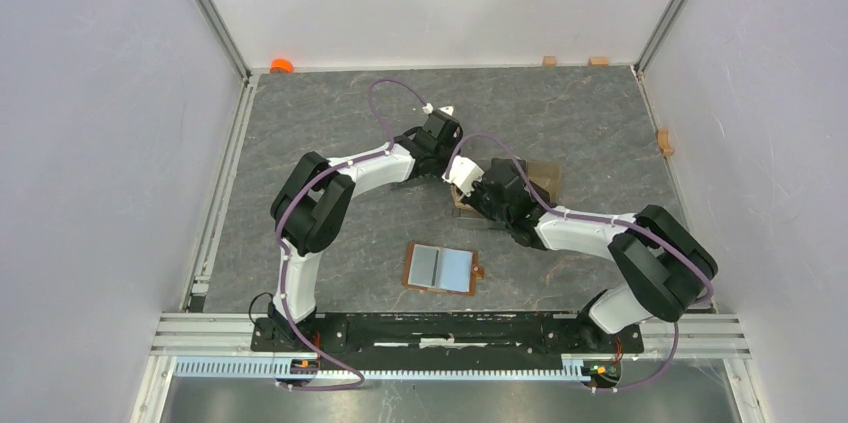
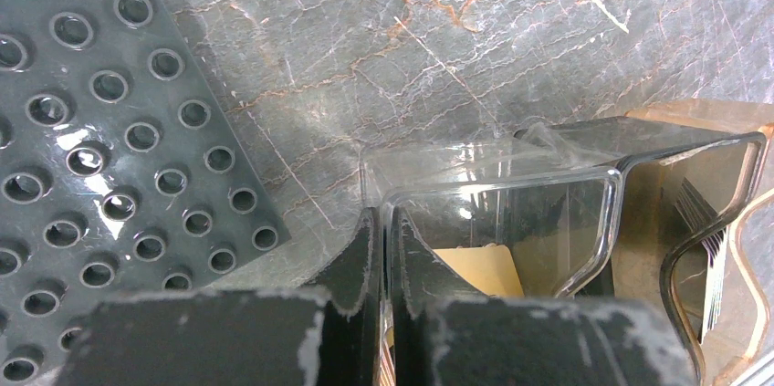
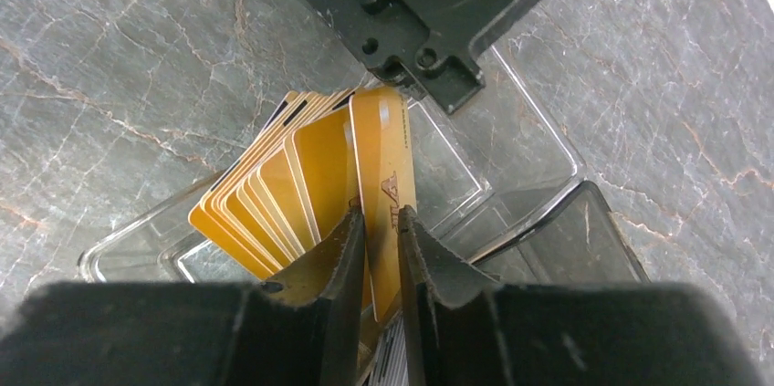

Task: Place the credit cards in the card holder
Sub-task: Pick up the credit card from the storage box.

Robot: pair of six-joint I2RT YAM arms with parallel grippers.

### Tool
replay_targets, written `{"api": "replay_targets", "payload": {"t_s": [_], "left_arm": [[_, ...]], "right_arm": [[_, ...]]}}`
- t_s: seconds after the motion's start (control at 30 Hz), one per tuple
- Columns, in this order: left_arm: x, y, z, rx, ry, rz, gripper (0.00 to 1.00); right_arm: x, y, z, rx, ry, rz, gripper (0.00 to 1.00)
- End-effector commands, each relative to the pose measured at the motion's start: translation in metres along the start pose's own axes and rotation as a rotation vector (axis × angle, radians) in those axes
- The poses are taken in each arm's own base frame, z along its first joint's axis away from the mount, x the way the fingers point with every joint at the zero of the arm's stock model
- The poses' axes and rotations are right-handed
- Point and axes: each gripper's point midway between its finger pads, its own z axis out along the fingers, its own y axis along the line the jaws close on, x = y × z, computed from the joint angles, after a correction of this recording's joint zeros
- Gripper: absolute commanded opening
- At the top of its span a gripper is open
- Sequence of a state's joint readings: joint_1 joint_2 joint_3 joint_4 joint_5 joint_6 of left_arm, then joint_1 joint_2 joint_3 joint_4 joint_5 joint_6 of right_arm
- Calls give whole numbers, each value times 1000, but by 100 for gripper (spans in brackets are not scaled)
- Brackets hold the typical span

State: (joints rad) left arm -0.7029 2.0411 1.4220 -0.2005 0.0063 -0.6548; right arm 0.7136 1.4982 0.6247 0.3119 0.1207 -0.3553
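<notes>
The brown card holder (image 1: 412,265) lies open near the front middle, its grey and light blue plastic sleeves showing. Further back stands a clear amber-tinted stand (image 3: 511,176) with several yellowish credit cards (image 3: 265,194) fanned inside. My right gripper (image 3: 379,213) reaches into it, its jaws narrowly open on either side of one gold card (image 3: 385,158). My left gripper (image 2: 385,214) is shut on the stand's clear wall (image 2: 511,185); a yellowish card (image 2: 479,267) shows behind it. In the top view both grippers meet at the stand (image 1: 545,178).
A dark grey studded plate (image 2: 91,158) lies just left of the left gripper. An orange object (image 1: 282,65) and small wooden blocks (image 1: 549,60) sit along the back wall, with another block (image 1: 664,141) at the right wall.
</notes>
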Motion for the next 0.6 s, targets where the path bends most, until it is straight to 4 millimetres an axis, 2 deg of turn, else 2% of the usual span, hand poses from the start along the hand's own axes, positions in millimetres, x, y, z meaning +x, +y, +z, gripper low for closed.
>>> {"api": "replay_targets", "payload": {"t_s": [0.0,0.1,0.2,0.3,0.57], "left_arm": [[-12,-31,-19,118,-15,-11,2],[-11,-32,-20,123,-13,-12,2],[-14,-33,-22,126,-19,-15,2],[-17,-35,-25,138,-23,-21,5],[-34,-46,-42,173,-55,-18,35]], "right_arm": [[1,-5,5,60,-7,-41,23],[-1,-3,7,67,-6,-63,16],[-6,-2,4,76,-21,-81,0],[-10,-1,-2,77,-42,-81,0],[-27,-2,-29,94,-129,-76,0]]}}
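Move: The credit card to be taken stands between the right hand's parted fingers, its middle about 2 cm ahead, 1 cm left and 1 cm below. The card stack is some 3 cm ahead and 4 cm left; the storage box's middle is about 3 cm ahead and 5 cm right, 3 cm lower. From the left hand, still shut on the box wall right at its fingertips, that card lies roughly 4 cm back and 4 cm right, 1 cm below. Right fingers pinch the credit card, then draw back about 2 cm; left fingers open around the box wall. ##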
